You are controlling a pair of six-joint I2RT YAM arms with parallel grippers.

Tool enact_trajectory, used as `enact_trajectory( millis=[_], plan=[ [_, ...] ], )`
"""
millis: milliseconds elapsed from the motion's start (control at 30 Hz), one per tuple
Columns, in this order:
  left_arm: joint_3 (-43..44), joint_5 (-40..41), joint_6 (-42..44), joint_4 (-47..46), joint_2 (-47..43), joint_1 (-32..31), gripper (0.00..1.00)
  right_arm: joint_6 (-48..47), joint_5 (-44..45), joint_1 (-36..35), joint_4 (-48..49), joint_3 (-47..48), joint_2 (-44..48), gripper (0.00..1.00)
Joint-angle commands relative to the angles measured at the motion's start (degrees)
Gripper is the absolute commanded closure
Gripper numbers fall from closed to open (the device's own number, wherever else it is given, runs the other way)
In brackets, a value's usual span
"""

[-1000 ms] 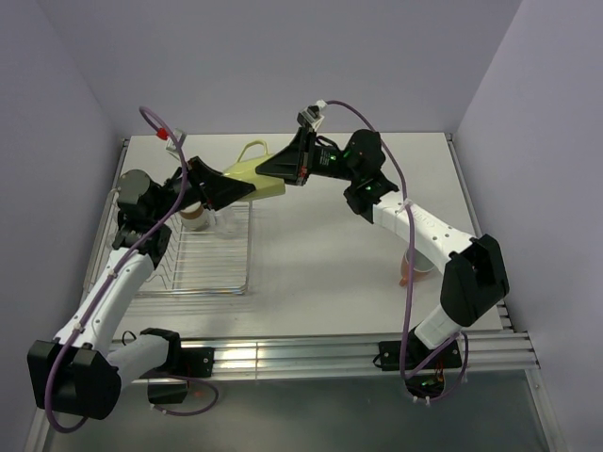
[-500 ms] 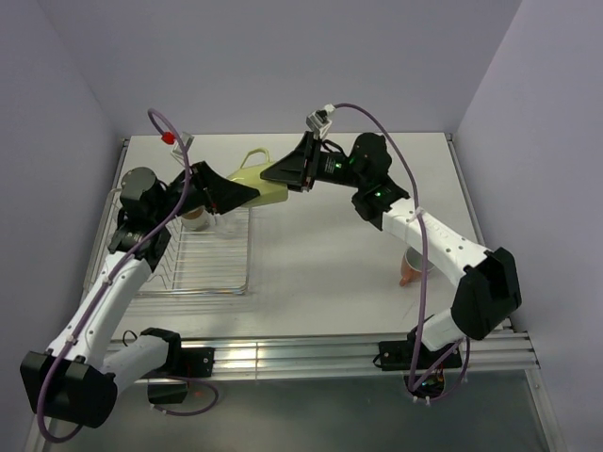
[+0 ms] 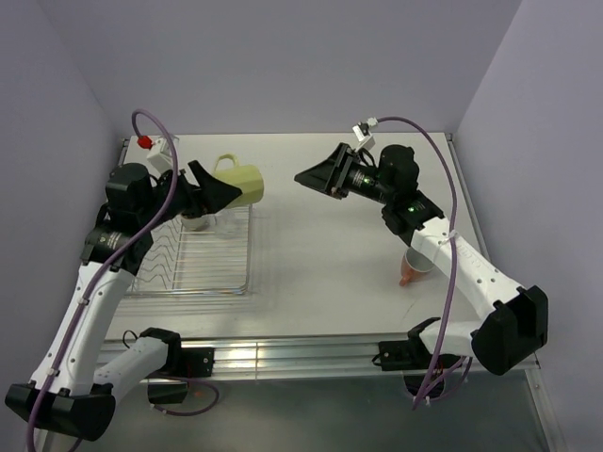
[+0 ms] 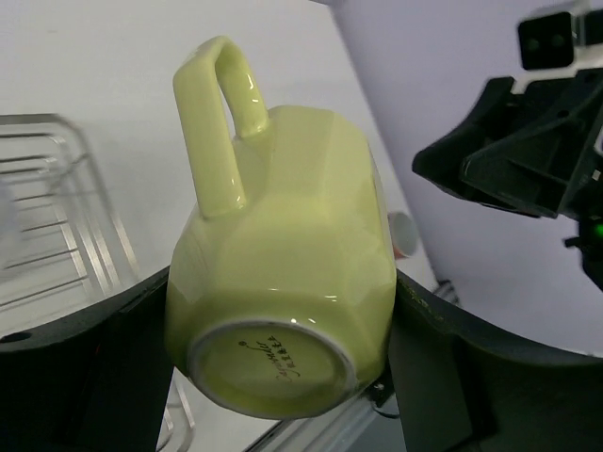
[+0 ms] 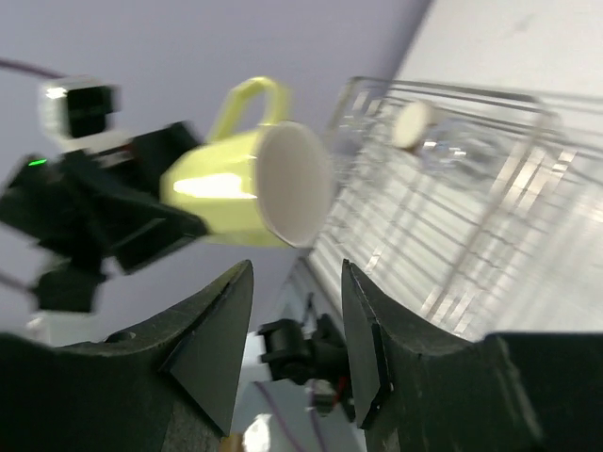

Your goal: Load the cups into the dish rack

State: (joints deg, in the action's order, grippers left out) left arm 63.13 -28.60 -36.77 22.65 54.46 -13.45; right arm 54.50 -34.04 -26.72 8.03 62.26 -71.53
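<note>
A pale yellow-green mug [image 3: 241, 185] hangs on its side in the air over the far right corner of the dish rack [image 3: 188, 273]. My left gripper [image 3: 222, 189] is shut on the mug's body [image 4: 283, 273], base toward the wrist camera and handle up. My right gripper [image 3: 308, 177] stands open and empty, apart to the right of the mug [image 5: 252, 185], its jaws [image 5: 297, 273] pointing at the white inside. A brown-and-cream cup [image 3: 195, 221] and a clear glass tumbler [image 3: 222, 224] sit at the rack's far end. A salmon-orange mug [image 3: 411, 269] lies on the table beneath the right arm.
The wire rack [image 5: 471, 198] lies at the left of the white table, close to the left wall. Side walls close in the table on both sides. An aluminium rail [image 3: 311, 356] runs along the near edge by the arm bases.
My right gripper has opened, let go of the yellow-green mug and drawn back to the right. The left gripper keeps the mug and has shifted it slightly left toward the rack.
</note>
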Motion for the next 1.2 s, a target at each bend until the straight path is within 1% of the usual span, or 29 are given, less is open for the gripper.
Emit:
enact_trajectory(
  millis=[0,33,67,133,167,267,300,400,700,1167],
  plan=[
    [8.66,13.72,6.71,12.12,-2.6,0.27,1.0,-6.32,5.64,1.4,-5.92,-1.52,2.0,0.5],
    [9.46,15.92,7.59,14.41,-2.51,0.18,1.0,-6.95,6.44,1.76,-6.53,-1.61,2.18,0.5],
    [10.16,20.12,7.94,18.79,-1.99,0.18,1.0,-7.47,7.23,1.76,-7.58,-1.7,2.36,0.5],
    [11.74,23.75,8.99,22.59,-1.55,0.18,1.0,-8.97,8.81,1.85,-8.99,-1.62,2.45,0.5],
    [11.92,27.25,9.35,25.65,-0.94,0.27,1.0,-9.58,9.17,1.85,-9.87,-1.44,2.27,0.5],
    [12.45,32.01,10.23,29.54,0.47,0.18,1.0,-11.6,10.75,1.85,-12.41,-0.56,1.57,0.5],
    [12.28,34.99,10.41,31.12,0.74,0.18,1.0,-12.74,11.19,1.85,-13.04,0.05,1.39,0.5],
    [11.05,38.87,11.02,32.89,2.23,0.18,1.0,-14.42,11.98,1.76,-15.06,1.02,0.78,0.5],
    [5.69,42.4,11.28,31.14,7.68,0.18,1.0,-15.13,10.84,1.93,-16.29,1.64,0.16,0.5],
    [2.78,43.1,13.13,29.29,15.67,0.18,1.0,-15.39,10.49,1.93,-16.47,1.72,-0.72,0.51]
  ],
)
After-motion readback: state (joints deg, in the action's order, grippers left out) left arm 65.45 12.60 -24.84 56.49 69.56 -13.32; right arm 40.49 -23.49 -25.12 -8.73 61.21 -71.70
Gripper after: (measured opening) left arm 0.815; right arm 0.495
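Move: The green mug is already in the left gripper. Its goal is the open rack floor about 13 cm to that hand's left, some 2 cm ahead and 27 cm below. At a similar depth, the upturned brown cup stands about 13 cm ahead and 16 cm left, and the clear glass beside it 13 cm ahead and 10 cm left. From the right hand the open spot lies about 27 cm left, level fore and aft, and 29 cm down. Bring the left gripper left over the rack, then down towards the open floor on the near side of the brown cup, about 13 cm across and 17 cm down. Keep the grip on the green mug and swing the wrist about 60 degrees so fingers and mug mouth point steeply down. Meanwhile sink the empty, half-open right hand some 8 cm, easing right and slightly forward, then hold it there. ##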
